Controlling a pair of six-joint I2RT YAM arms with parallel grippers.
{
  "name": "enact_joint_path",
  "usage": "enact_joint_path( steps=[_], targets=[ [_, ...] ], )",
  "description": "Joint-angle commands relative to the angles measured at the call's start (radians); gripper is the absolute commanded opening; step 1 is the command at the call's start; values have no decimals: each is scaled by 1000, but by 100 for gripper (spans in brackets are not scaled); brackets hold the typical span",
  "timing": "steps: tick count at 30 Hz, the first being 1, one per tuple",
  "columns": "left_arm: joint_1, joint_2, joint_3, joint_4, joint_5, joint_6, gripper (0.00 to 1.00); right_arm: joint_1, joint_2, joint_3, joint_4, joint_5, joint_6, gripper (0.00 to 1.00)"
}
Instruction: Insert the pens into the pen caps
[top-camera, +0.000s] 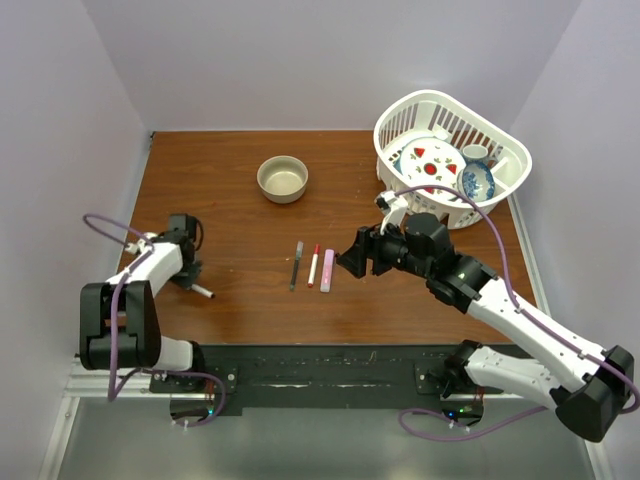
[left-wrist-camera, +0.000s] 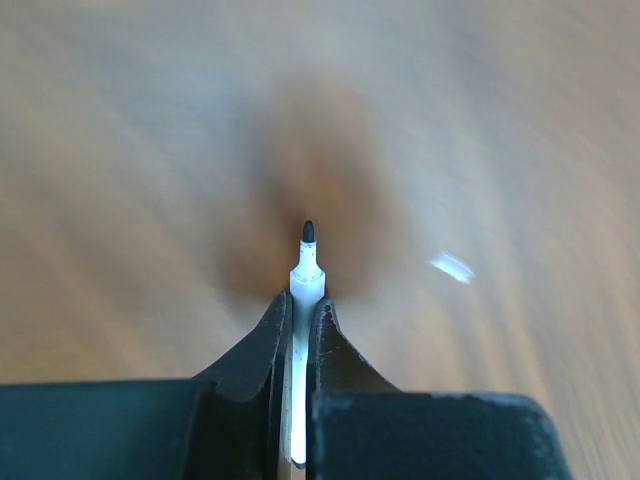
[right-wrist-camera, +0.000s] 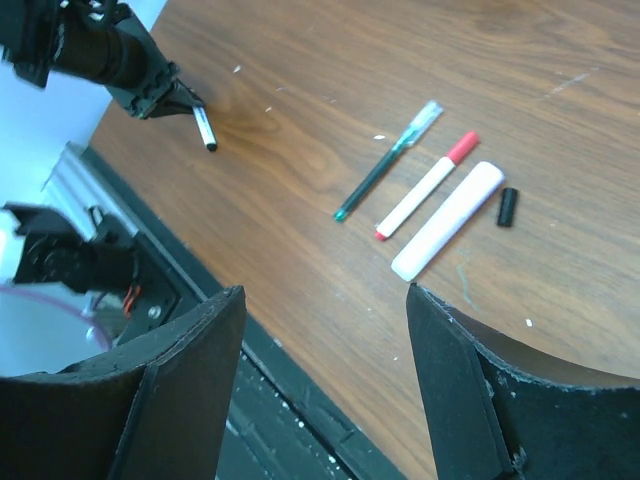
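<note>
My left gripper (left-wrist-camera: 303, 305) is shut on a white pen (left-wrist-camera: 306, 268) whose black tip sticks out past the fingers. In the top view this gripper (top-camera: 190, 276) is at the table's left with the pen (top-camera: 203, 291) pointing right. Three pens lie side by side mid-table: a dark slim pen (right-wrist-camera: 388, 163), a white pen with a red cap (right-wrist-camera: 425, 186) and a pink marker (right-wrist-camera: 448, 219). A small dark pen cap (right-wrist-camera: 507, 206) lies just beyond the marker. My right gripper (right-wrist-camera: 323, 292) hovers open next to them, with nothing between its fingers (top-camera: 347, 262).
A tan bowl (top-camera: 283, 178) stands toward the back of the table. At the back right is a white basket (top-camera: 497, 135) holding dishes. The black mounting rail (top-camera: 330, 372) runs along the near edge.
</note>
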Motion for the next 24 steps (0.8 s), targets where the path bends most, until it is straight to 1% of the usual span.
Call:
enact_joint_path(
  steps=[1,2,3,4,5,6,7,8,10,11,12,13,15,16,19,24],
  targets=[
    [-150,-2,-8,244,152,180,0,1,22,46,32,108,26,69],
    [-179,-19,-13,302,185,208,0,1,28,48,32,123,28,69],
    [-233,-28,-30,342,213,243,0,1,34,51,35,137,33,69],
    [-258,-39,-39,381,248,307,0,-2,41,52,42,151,34,69],
    [-281,-63,-51,457,317,333,0,-2,54,54,49,168,36,69],
    [-316,-75,-77,494,356,358,0,-10,62,54,56,175,42,68],
    [-331,-89,-90,531,394,404,0,-13,68,55,68,185,46,68],
    [-345,-111,-100,588,463,418,0,-17,80,57,73,186,49,68],
    [-370,-122,-114,642,523,459,0,-31,93,61,88,194,57,68],
    [-374,-122,-113,677,595,476,0,-33,96,60,98,207,57,68],
    [-388,-120,-110,697,635,495,0,-34,103,57,122,215,59,68],
    [-396,-116,-110,717,708,530,0,-40,110,49,137,214,63,67],
    [-425,-114,-107,760,762,559,0,-51,136,43,194,192,85,66],
    [-436,-119,-110,780,819,580,0,-51,148,41,213,182,97,66],
    [-466,-128,-130,904,919,572,0,-53,200,46,297,133,144,67],
    [-519,-149,-146,1024,1013,542,0,-53,280,49,387,97,239,69]
  ],
)
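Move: The black pen cap lies about 43 cm to the right of the left hand, which already grips the uncapped white pen just above the table, and 7 cm farther out. From the open right hand the cap is roughly 10 cm ahead, 6 cm left and 22 cm down. Left of the cap, and 3 or 4 cm nearer the base, lie the lilac marker at 3 cm, the red-capped pen at 7 and the green pen at 12. The left hand, keeping its pinch on the white pen, sweeps fast to the right towards the black cap, nearly 30 cm and about level at first, then climbing some 10 cm, while the wrist swings clockwise by about 80 degrees and the fingers tip up from pointing steeply down to slanting forward and right. Meanwhile the right hand, fingers staying open and touching nothing, reaches about 7 cm forward and a little down towards the cap, turning slightly clockwise. ##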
